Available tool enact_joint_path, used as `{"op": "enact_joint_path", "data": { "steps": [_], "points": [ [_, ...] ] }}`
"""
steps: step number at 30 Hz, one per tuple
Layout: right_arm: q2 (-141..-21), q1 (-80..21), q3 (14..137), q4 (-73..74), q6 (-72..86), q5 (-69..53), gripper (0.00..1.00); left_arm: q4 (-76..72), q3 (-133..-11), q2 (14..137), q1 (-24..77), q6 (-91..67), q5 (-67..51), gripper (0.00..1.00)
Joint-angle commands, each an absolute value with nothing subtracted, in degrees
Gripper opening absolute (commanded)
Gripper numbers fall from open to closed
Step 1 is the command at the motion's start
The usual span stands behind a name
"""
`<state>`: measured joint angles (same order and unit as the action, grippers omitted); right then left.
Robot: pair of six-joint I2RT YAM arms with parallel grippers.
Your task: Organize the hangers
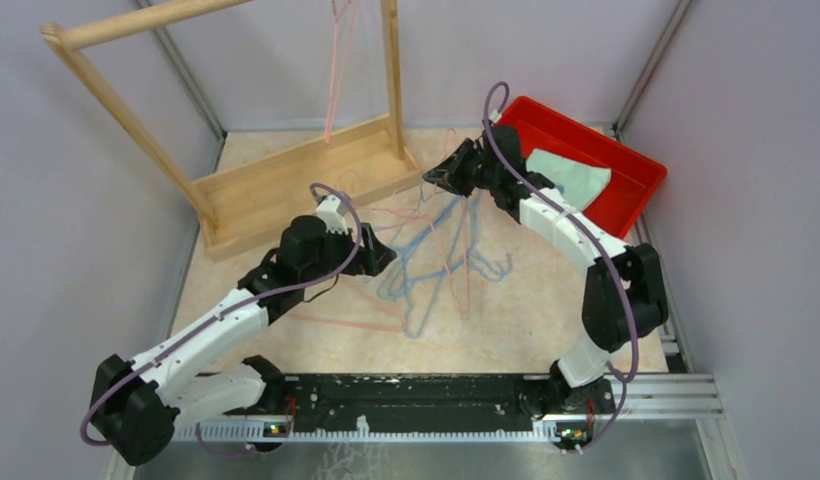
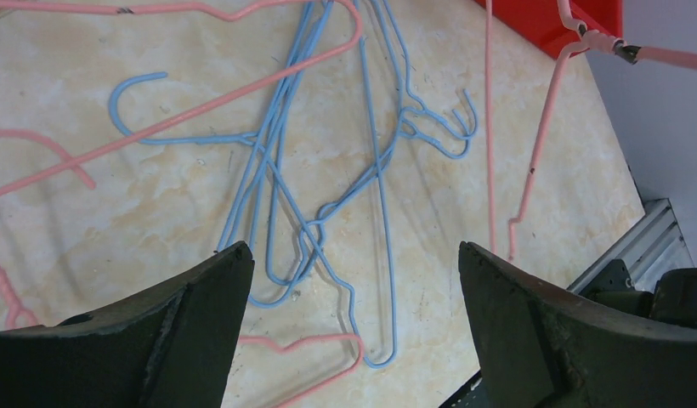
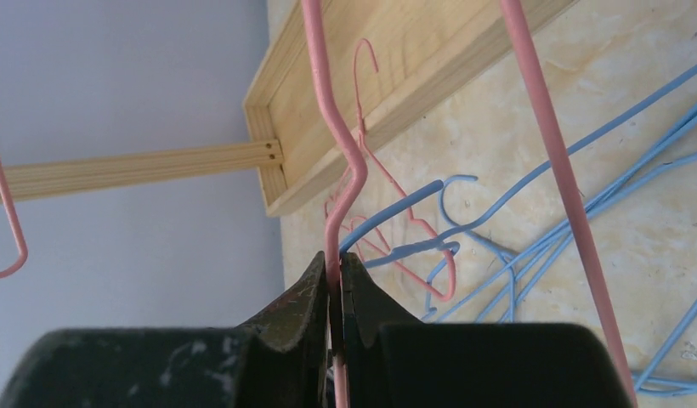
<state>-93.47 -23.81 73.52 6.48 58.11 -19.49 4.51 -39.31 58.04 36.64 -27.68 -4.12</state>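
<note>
A tangle of light blue hangers [image 1: 431, 265] [image 2: 277, 161] lies mid-table, with pink hangers [image 1: 331, 320] [image 2: 303, 344] among them. My left gripper [image 1: 386, 258] [image 2: 355, 272] hovers over the pile's left side, open, with nothing between its fingers. At the pile's far edge my right gripper [image 1: 433, 178] [image 3: 334, 265] is shut on the wire of a pink hanger [image 3: 332, 127] [image 1: 468, 280], which hangs raised above the table. Another pink hanger [image 1: 333, 70] hangs from the top rod of the wooden rack [image 1: 286, 185].
The rack's tray base [image 3: 388, 76] sits at the back left. A red bin [image 1: 636, 195] holding a green cloth [image 1: 571, 175] stands at the back right. Grey walls close in both sides. A metal rail [image 1: 416, 400] runs along the near edge.
</note>
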Motion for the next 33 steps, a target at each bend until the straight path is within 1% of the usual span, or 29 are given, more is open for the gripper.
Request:
{"op": "enact_joint_path", "data": {
  "steps": [1, 3, 6, 10, 13, 14, 16, 18, 24, 29, 31, 33],
  "points": [
    [-90.2, -22.9, 70.8, 9.0, 55.4, -17.6, 0.10, 3.2, -40.6, 58.5, 38.8, -28.1, -2.3, 0.95],
    [-90.9, -22.8, 69.8, 8.6, 54.5, -18.0, 0.13, 3.6, -40.8, 58.8, 39.1, -27.9, -1.9, 0.95],
    [-92.9, -22.7, 69.2, 9.1, 53.7, -19.0, 0.29, 3.9, -41.4, 59.3, 39.4, -27.8, -1.4, 0.95],
    [-94.2, -22.7, 68.9, 9.2, 52.1, -19.7, 0.36, 3.9, -42.1, 60.3, 39.8, -27.7, -0.9, 0.95],
    [-97.4, -22.5, 68.8, 8.4, 52.0, -20.5, 0.37, 3.8, -42.2, 60.5, 40.2, -27.8, -0.1, 0.95],
    [-97.8, -22.5, 68.9, 8.0, 52.0, -20.9, 0.35, 3.8, -42.2, 60.6, 40.4, -27.9, 0.0, 0.95],
    [-98.5, -22.3, 68.7, 6.9, 52.7, -21.9, 0.28, 3.9, -42.1, 60.8, 40.6, -28.2, 0.1, 0.95],
    [-99.1, -22.2, 68.3, 5.0, 53.8, -23.5, 0.27, 3.8, -42.1, 61.0, 40.7, -28.3, 0.2, 0.95],
    [-100.8, -22.1, 67.5, -0.5, 55.1, -28.8, 0.30, 3.8, -41.8, 61.2, 41.0, -28.4, 0.8, 0.95],
    [-102.7, -22.1, 68.2, -3.6, 55.9, -33.6, 0.40, 3.6, -42.2, 62.1, 41.0, -27.8, 0.8, 0.95],
    [-103.1, -22.1, 68.5, -3.6, 55.8, -34.1, 0.46, 3.3, -42.3, 62.4, 41.0, -27.8, 0.7, 0.96],
    [-103.1, -22.1, 68.6, -3.9, 55.8, -34.9, 0.47, 3.2, -42.5, 62.6, 41.0, -27.8, 0.6, 0.96]
  ]
}}
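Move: The right fingers, still shut on a pink hanger with a blue one caught beside it, have the pink hanger's middle about 5 cm back, 4 cm right and 8 cm below. The blue hangers on the table centre some 12 cm back, 2 cm right and 21 cm below; the rack's right post foot stands about 10 cm ahead, 7 cm left, 20 cm below. From the left hand the held pink hanger is about 10 cm ahead, 13 cm right and 4 cm below. Loosening its pinch on the tangled pink and blue hangers, the right hand parts its fingers to nearly half open while the pink wire stays between them. It sinks about 4 cm in all, first edging slightly back and right, then swinging some 3 cm left and turning about 10 degrees counter-clockwise. The left hand, wide open, eases a couple of centimetres right and down. ##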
